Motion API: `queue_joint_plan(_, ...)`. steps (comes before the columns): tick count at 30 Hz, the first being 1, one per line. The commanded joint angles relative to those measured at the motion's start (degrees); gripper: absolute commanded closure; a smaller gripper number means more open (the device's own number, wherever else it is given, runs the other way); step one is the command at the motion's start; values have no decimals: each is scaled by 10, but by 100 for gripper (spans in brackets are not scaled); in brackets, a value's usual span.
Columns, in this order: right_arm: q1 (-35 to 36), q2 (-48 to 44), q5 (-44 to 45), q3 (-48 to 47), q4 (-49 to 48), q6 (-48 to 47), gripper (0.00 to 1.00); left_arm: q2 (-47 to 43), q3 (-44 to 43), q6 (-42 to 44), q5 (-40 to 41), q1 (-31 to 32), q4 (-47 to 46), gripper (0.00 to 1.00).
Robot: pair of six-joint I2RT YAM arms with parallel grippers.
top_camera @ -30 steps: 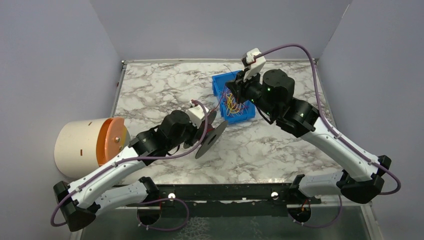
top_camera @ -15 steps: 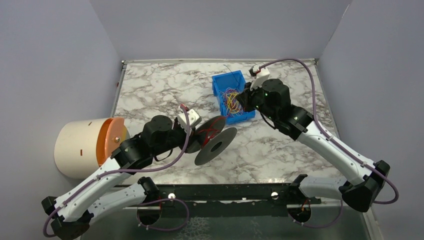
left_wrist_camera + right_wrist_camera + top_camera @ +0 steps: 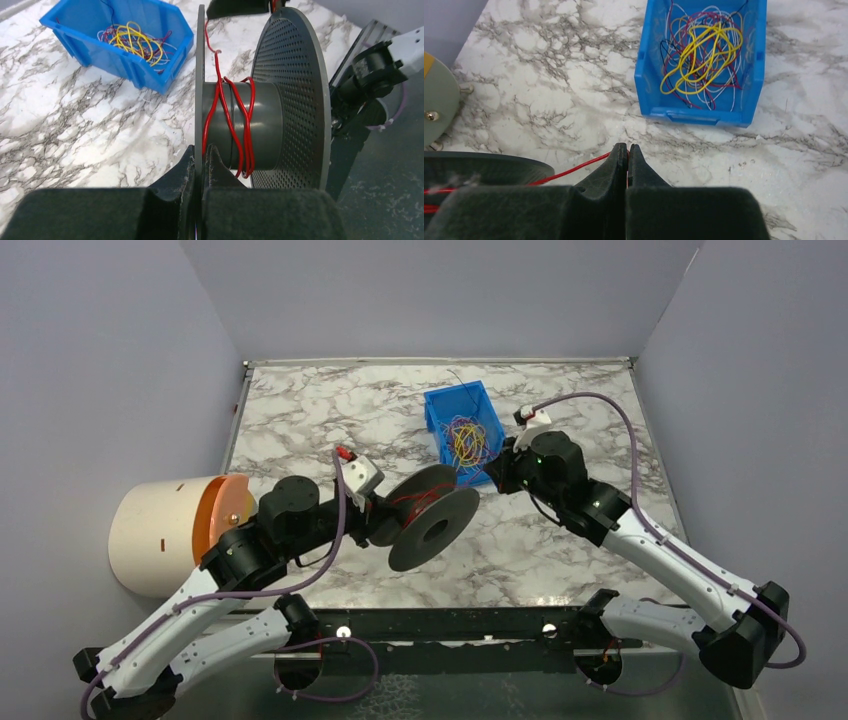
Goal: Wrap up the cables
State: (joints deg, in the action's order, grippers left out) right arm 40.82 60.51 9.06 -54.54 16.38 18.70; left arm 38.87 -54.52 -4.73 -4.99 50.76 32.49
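A dark grey spool lies tilted above the table's middle, and my left gripper is shut on its thin flange. A red cable loops a few turns around the hub. From the spool the red cable runs to my right gripper, which is shut on it just in front of the blue bin. In the top view the right gripper sits beside the near end of the bin. Loose cables, yellow, red and purple, lie tangled inside the bin.
A cream cylinder with an orange face stands at the table's left edge, close to the left arm. Grey walls close in the back and sides. A black rail runs along the near edge between the arm bases.
The left arm has risen with the spool, which now shows more red cable on its hub. The right arm has come down from over the bin to its near corner.
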Motion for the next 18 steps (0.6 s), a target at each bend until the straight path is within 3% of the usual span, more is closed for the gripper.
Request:
queue_joint_plan(1, -5, -16, -24, 32, -25, 37, 99, -38, -28, -40, -1, 3, -97, 100)
queue_joint_plan(18, -5, -64, -143, 166, -112, 124, 99, -91, 14, -140, 153, 3, -265, 100)
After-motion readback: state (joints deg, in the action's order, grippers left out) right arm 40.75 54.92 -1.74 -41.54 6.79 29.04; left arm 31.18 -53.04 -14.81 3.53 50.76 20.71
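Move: The spool is already held by the rim of its near flange; its middle lies some 9 cm to the right of the left hand, neither ahead nor back, and about 2 cm below. From the right hand, which already pinches the red cable, the spool's middle is roughly 13 cm to the left and 6 cm back, at about the same height. The blue bin lies about 16 cm ahead of the right hand, 5 cm to its left and 18 cm below. The spool is lifted about 7 cm by the left hand, which drifts slightly left and tips its fingers up some 20 degrees while turning a little counter-clockwise. Keeping its pinch on the red cable, the right hand first sinks about 3.5 cm, then draws back about as far and a little left, rolling slightly, to bring the cable down and under the rising spool. ##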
